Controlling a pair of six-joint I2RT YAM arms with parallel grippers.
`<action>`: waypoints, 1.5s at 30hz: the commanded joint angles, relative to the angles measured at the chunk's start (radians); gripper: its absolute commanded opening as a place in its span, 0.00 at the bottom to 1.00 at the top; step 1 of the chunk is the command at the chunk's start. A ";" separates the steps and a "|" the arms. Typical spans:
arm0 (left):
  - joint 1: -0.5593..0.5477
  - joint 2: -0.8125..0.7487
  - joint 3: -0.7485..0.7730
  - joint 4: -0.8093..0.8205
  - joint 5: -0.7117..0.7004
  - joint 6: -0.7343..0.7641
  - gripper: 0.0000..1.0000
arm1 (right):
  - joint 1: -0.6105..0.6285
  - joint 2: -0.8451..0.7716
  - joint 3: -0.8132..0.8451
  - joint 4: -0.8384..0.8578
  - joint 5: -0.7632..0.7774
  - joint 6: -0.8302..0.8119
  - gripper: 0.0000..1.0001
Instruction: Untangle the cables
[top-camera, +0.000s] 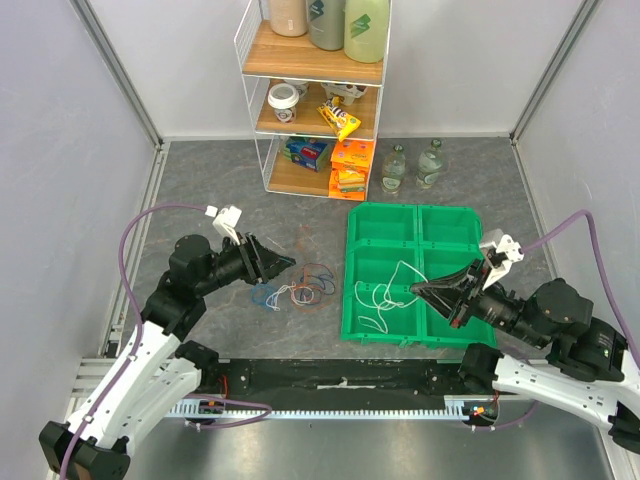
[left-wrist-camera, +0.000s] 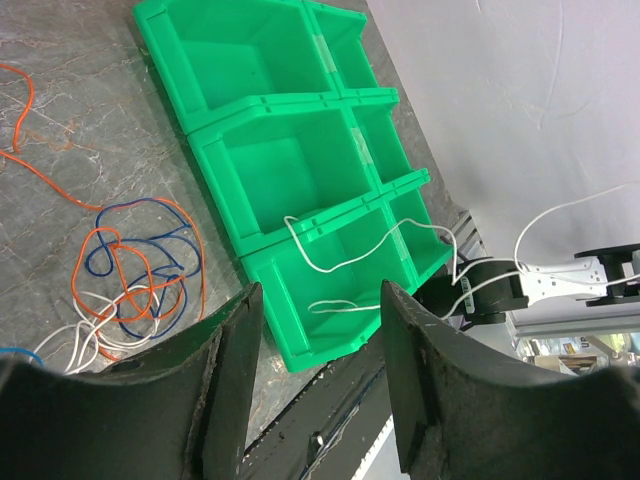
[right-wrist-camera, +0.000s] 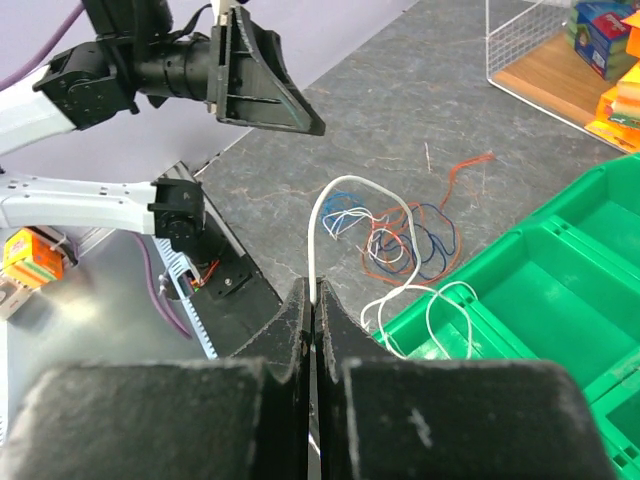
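Observation:
A loose tangle of orange, blue and white cables (top-camera: 300, 292) lies on the grey table left of the green tray (top-camera: 352, 262). My right gripper (top-camera: 416, 288) hovers over the tray's near left compartment, shut on a white cable (top-camera: 378, 291). In the right wrist view that white cable (right-wrist-camera: 314, 240) rises from the closed jaws, arcs over and drops into the tray (right-wrist-camera: 560, 262). My left gripper (top-camera: 290, 263) hangs above the tangle, open and empty. Its wrist view shows the tangle (left-wrist-camera: 130, 280) at lower left and the white cable (left-wrist-camera: 335, 268) in the tray (left-wrist-camera: 225, 135).
A white wire shelf (top-camera: 315, 100) with bottles, cups and snack packs stands at the back. Two glass bottles (top-camera: 412, 165) stand beside it, behind the tray. A black rail (top-camera: 340, 375) runs along the table's near edge between the arm bases.

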 joint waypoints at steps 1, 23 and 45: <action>0.003 0.004 0.007 0.036 0.002 0.005 0.56 | 0.000 -0.001 0.045 0.006 -0.069 -0.037 0.00; 0.004 0.022 0.013 0.027 0.000 0.007 0.71 | 0.000 -0.032 0.039 0.061 -0.344 -0.088 0.00; 0.003 -0.013 0.016 -0.002 -0.012 0.017 0.80 | 0.000 0.091 0.151 0.104 -0.267 -0.148 0.00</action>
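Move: Hanging from the shut right fingers, the white cable trails into the green bin. The bin's middle is about 19 cm ahead of the right hand, 4 cm to its right and 32 cm below. The dark front strip, where the cable goes, has its middle some 5 cm back, 13 cm left and 34 cm down. The cable pile lies roughly 16 cm ahead and 21 cm left, equally low. From the left hand the pile is about 6 cm ahead, 1 cm right and 22 cm down. Drawing the still-pinched white cable back off the bin towards the dark front strip, the right hand travels about 5 cm back while swinging some 20 degrees counter-clockwise. Then it climbs about 5 cm and edges left, fingertips tilting up a little. The left hand stays put over the near side of the pile and opens its empty fingers wider. ##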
